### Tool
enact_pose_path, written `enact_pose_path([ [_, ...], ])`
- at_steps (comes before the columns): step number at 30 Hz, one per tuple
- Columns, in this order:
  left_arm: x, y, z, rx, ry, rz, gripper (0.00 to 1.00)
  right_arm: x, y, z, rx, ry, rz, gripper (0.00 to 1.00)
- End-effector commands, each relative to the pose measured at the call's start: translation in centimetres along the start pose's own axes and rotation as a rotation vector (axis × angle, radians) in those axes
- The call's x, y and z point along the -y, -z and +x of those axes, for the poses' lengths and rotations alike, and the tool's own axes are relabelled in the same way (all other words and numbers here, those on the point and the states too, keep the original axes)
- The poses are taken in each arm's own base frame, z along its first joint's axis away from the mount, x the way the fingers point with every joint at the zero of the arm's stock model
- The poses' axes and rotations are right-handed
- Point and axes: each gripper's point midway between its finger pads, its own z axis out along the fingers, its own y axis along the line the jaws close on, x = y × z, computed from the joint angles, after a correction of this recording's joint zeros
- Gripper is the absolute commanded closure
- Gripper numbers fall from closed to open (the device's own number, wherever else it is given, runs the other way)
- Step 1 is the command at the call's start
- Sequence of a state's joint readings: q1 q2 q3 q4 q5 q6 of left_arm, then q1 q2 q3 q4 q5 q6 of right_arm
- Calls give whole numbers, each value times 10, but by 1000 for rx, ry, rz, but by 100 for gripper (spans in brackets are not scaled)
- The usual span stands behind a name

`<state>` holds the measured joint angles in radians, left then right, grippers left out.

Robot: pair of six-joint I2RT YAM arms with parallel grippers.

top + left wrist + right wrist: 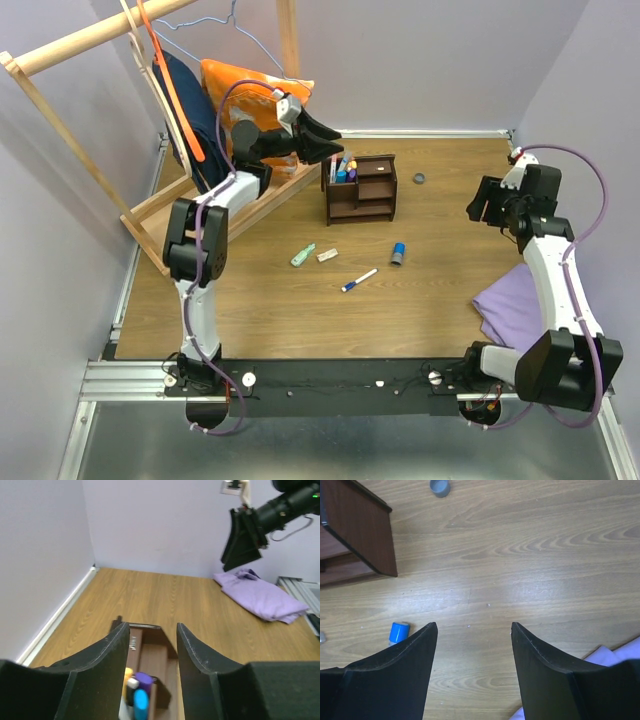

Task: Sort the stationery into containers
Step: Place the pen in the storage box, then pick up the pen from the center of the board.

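The dark brown organizer (362, 190) stands at mid table, with several pens (343, 168) upright in its left compartment. My left gripper (325, 140) hovers just above those pens. In the left wrist view this gripper (152, 627) is open, and purple (144, 681), blue (141, 702) and yellow (127, 674) caps sit below its fingers, none gripped. On the table lie a pale green eraser (303, 255), a beige piece (327, 255), a white pen with a blue cap (358, 280) and a short blue-capped marker (398, 253) (398, 631). My right gripper (487, 205) (474, 625) hangs open and empty over bare wood.
A pale wooden clothes rack (60, 50) with orange and navy items fills the back left. A folded purple cloth (515, 305) (260, 595) lies by the right arm. A small grey ring (419, 179) (440, 487) sits right of the organizer (365, 535).
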<state>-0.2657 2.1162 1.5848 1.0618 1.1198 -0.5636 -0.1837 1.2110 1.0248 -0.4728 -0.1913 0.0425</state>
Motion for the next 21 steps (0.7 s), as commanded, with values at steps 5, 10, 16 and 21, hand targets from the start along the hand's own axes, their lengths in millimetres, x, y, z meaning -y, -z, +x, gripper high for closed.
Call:
enact_pose_path([
  [5, 122, 17, 58, -236, 237, 65, 49, -15, 21, 19, 6, -62, -59, 30],
  [10, 177, 48, 138, -690, 79, -1, 48, -16, 24, 26, 20, -76, -62, 30],
  [16, 213, 66, 174, -955, 144, -19, 48, -23, 27, 41, 35, -76, -105, 30],
  [21, 232, 91, 193, -1026, 162, 54, 48, -54, 43, 51, 18, 109, -317, 30],
])
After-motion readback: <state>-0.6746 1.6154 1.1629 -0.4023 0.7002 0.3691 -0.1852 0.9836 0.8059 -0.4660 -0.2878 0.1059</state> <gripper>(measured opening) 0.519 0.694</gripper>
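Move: The pen to be fetched lies about 21 cm back from the left hand, 9 cm to its right and some 29 cm below. From that hand, the eraser is about 14 cm back in line sideways, the blue-capped glue stick 14 cm back and 19 cm right, and the storage box roughly level, 9 cm right and 24 cm down. From the right hand, the pen is about 9 cm back, 31 cm left and 19 cm below. Heading for the pen, the empty left hand leaves the storage box and sweeps back about 22 cm, level at first, then sinking some 17 cm, while its right-pointing fingers tip down by roughly 50 degrees, staying half open and touching nothing yet. The empty right hand drifts about 5 cm back and 3 cm left, ending slightly lower. ##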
